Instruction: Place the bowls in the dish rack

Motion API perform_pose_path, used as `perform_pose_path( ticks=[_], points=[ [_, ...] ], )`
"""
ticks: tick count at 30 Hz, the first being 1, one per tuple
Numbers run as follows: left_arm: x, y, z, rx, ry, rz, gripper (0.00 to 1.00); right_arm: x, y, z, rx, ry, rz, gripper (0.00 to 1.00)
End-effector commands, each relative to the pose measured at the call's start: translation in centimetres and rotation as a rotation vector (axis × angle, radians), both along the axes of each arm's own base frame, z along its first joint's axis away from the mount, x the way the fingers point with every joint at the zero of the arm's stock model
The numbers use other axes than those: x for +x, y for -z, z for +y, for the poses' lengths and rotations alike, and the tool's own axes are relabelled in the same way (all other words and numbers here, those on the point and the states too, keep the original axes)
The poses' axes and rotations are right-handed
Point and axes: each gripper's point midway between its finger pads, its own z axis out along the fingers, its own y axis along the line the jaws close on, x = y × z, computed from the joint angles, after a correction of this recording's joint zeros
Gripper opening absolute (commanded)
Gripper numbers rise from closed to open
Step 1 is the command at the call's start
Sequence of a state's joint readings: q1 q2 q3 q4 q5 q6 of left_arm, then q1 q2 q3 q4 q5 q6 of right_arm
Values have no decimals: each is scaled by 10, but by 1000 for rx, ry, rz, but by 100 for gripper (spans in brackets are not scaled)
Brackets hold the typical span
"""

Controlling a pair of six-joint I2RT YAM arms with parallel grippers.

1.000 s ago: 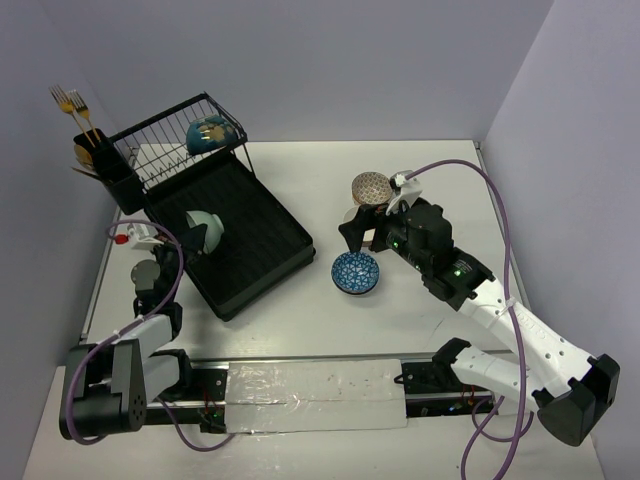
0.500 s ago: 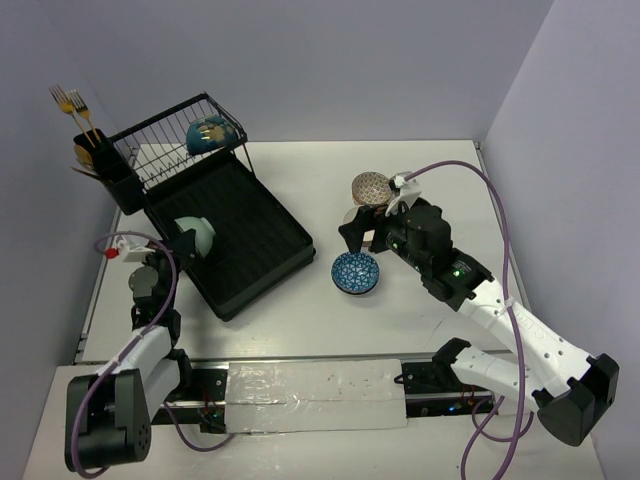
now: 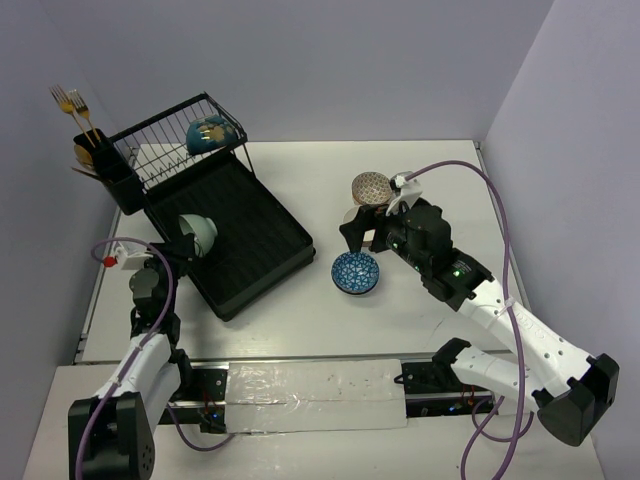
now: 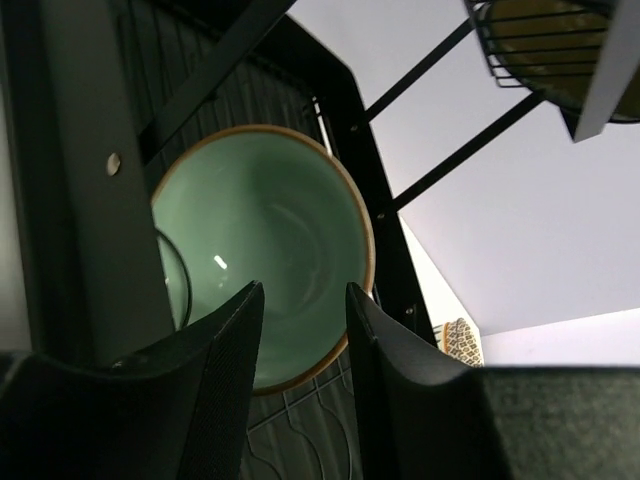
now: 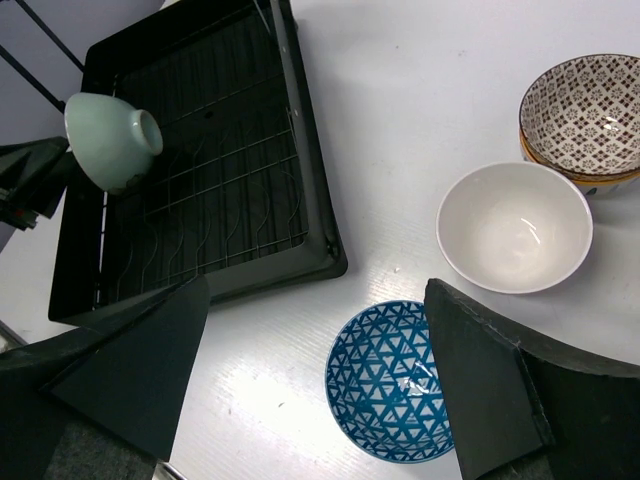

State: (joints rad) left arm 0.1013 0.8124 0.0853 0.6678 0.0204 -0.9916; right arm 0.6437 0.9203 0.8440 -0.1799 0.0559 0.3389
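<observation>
The black dish rack (image 3: pixel 262 225) stands at the left. A teal bowl (image 3: pixel 212 133) sits in its wire basket. A mint green bowl (image 3: pixel 198 233) stands on its side at the tray's left edge, also in the left wrist view (image 4: pixel 270 250) and the right wrist view (image 5: pixel 110 140). My left gripper (image 3: pixel 172 253) is open and just short of it, touching nothing. My right gripper (image 3: pixel 362 238) is open and empty above a blue-patterned bowl (image 3: pixel 355 272) (image 5: pixel 400 385). A cream bowl (image 5: pixel 513 226) and a brown-patterned bowl (image 5: pixel 585 112), stacked on another, lie beyond it.
A black utensil cup (image 3: pixel 100 160) with gold forks (image 3: pixel 68 100) hangs at the rack's far left. The rack's ribbed tray (image 5: pixel 210 190) holds only the mint bowl. A wall stands close on the left, and the right arm's purple cable (image 3: pixel 490 190) loops over the right side.
My left gripper let go of the mint green bowl and drew back toward the near left. The bowl stays on its side in the tray. The right arm has not moved.
</observation>
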Motion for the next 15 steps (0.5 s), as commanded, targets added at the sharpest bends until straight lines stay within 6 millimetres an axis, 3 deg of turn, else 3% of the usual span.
perform_pose_path(
  ticks=[1,10,11,15],
  points=[
    [1,-6,3,-25,-19,-6,45,2,-16,0,20,8,-49,95],
    [-6,-16,8,-14,-50,68,62,10,-14,-12,9,97,-32,96],
    [-4,-25,9,2,-54,67,64,11,-11,-13,2,107,-21,95],
    [-7,-34,6,45,-47,122,77,21,-4,-31,7,234,31,96]
  ],
)
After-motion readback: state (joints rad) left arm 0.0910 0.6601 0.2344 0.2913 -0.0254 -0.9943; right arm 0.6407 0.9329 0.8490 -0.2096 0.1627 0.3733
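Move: The green bowl stands on its side in the dish rack, its middle about 5 cm ahead of the left fingertips, 3 cm to their right and 3 cm lower; the rack tray's middle is some 7 cm ahead, 8 cm right, 12 cm down. The white bowl lies roughly 12 cm ahead of the right hand, 5 cm to its right and 23 cm below; the blue bowl is almost beneath that hand, 1 cm ahead and 3 cm right, and the patterned bowls 21 cm ahead, 8 cm right. Backing off from the green bowl, the left hand spreads its already parted fingers well wider, first easing back and dipping about half a centimetre, then rising to end some 2.5 cm higher. The right hand, empty and wide open, starts late: it drifts about 1.5 cm right and 1 cm forward towards the white bowl, sinking slightly and turning clockwise some 5 degrees. ##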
